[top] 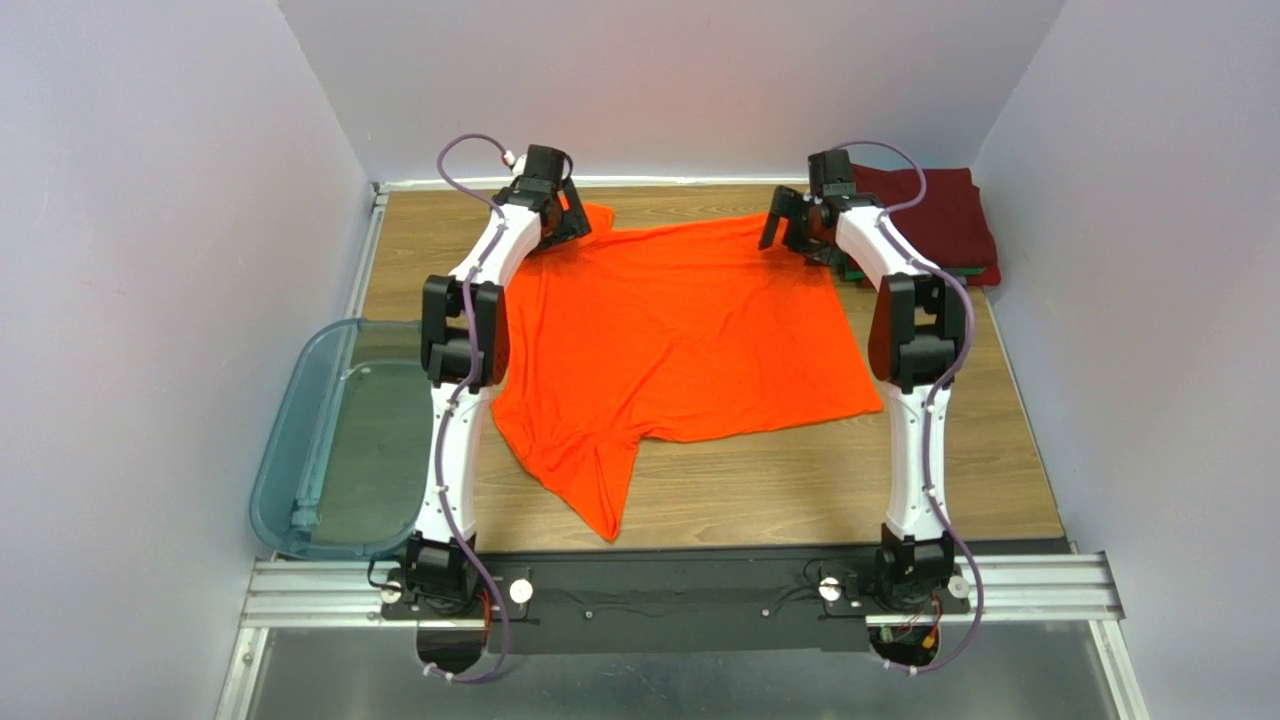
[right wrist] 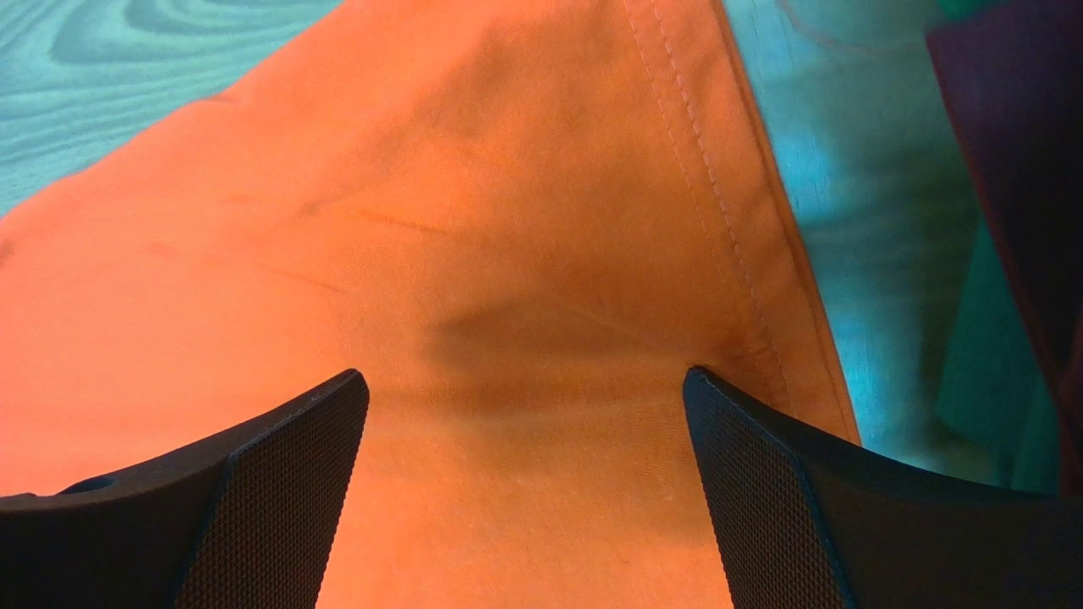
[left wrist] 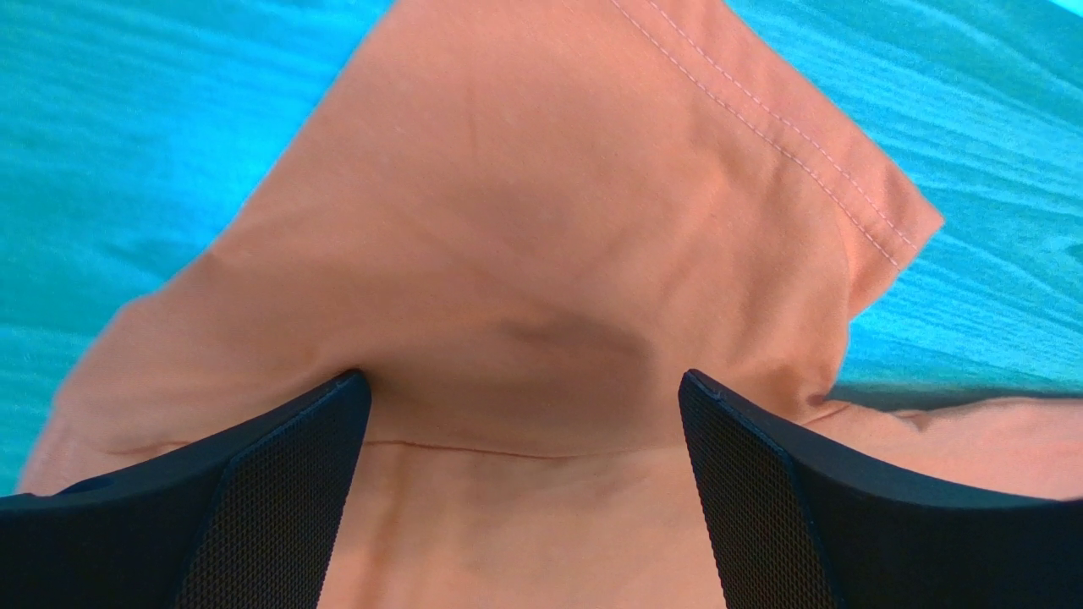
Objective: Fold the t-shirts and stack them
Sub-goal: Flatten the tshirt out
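An orange t-shirt lies spread on the wooden table, its collar end toward the left and one sleeve pointing to the near edge. My left gripper stands open over the shirt's far left corner, its fingers pressed down on the cloth. My right gripper stands open over the far right corner, its fingers resting on the orange fabric too. Folded t-shirts, maroon on top of a green one, are stacked at the far right.
A translucent blue-grey plastic bin sits over the table's left edge. White walls close in the table on the left, back and right. The folded stack's dark edge shows just right of the right gripper.
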Controlling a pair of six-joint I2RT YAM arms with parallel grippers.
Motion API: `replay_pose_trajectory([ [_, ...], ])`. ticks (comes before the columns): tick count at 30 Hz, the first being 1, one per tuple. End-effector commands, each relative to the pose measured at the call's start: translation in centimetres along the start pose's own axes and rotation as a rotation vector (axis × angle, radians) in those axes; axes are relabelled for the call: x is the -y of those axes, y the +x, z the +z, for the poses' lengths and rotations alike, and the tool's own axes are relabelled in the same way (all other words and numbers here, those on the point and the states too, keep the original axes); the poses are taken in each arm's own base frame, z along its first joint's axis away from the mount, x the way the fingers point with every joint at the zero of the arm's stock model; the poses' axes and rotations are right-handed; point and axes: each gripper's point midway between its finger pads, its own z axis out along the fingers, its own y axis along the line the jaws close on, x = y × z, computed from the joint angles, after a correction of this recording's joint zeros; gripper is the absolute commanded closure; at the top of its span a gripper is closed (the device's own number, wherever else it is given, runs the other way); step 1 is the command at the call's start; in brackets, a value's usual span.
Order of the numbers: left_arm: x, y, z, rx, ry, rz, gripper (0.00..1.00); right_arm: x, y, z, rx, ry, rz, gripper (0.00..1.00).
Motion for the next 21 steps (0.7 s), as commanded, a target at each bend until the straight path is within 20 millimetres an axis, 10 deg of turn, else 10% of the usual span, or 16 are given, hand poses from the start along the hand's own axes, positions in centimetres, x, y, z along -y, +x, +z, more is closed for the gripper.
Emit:
replay_pose_trajectory([
  [1, 1.1, -1.6, 0.0, 0.022, 0.072, 0.037, 0.02, 0.6, 2.0, 1.4, -0.092, -0.033, -0.065, 0.0],
  [6, 3.5, -8.1, -6.6, 0.178, 0.153, 0.04, 0.02, -4.1, -1.5, -4.2, -0.001, -0.162, -0.147, 0.0],
  [10, 3.7, -9.3, -12.6, 0.229, 0.181, 0.037, 0.02, -7.9, 0.6, -9.2, 0.014, -0.186, -0.238, 0.0],
  [12, 3.3, -7.2, -15.4, 0.21, 0.177, 0.037, 0.02, -11.3, 1.9, -12.9, 0.054, -0.229, -0.251, 0.0],
  [17, 0.3, 4.9, -17.4, 0.099, 0.173, -0.025, 0.02, -16.9, 15.4, -16.5, -0.017, -0.25, -0.412, 0.0],
  [21, -1.3, 13.3, -20.1, 0.044, 0.224, -0.043, 0.02, -18.0, 21.6, -18.5, 0.006, -0.216, -0.5, 0.0],
])
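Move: The t-shirt's crumpled near-left flap lies about 43 cm back and 5 cm to the right of the left hand, and some 43 cm back and 30 cm to the left of the right hand, a couple of centimetres below both. The shirt's left sleeve is about 4 cm ahead and 4 cm to the right of the left hand; the folded stack stands roughly 20 cm to the right of the right hand and 1 cm farther out. Up and then quickly back, both open hands lift off the far end of the shirt towards the crumpled near flap. The left ends some 18 cm back, cresting and starting to sink again; the right sweeps diagonally back and left over the shirt, about 21 cm each way and 12 cm up, turning some 30 degrees counter-clockwise. ##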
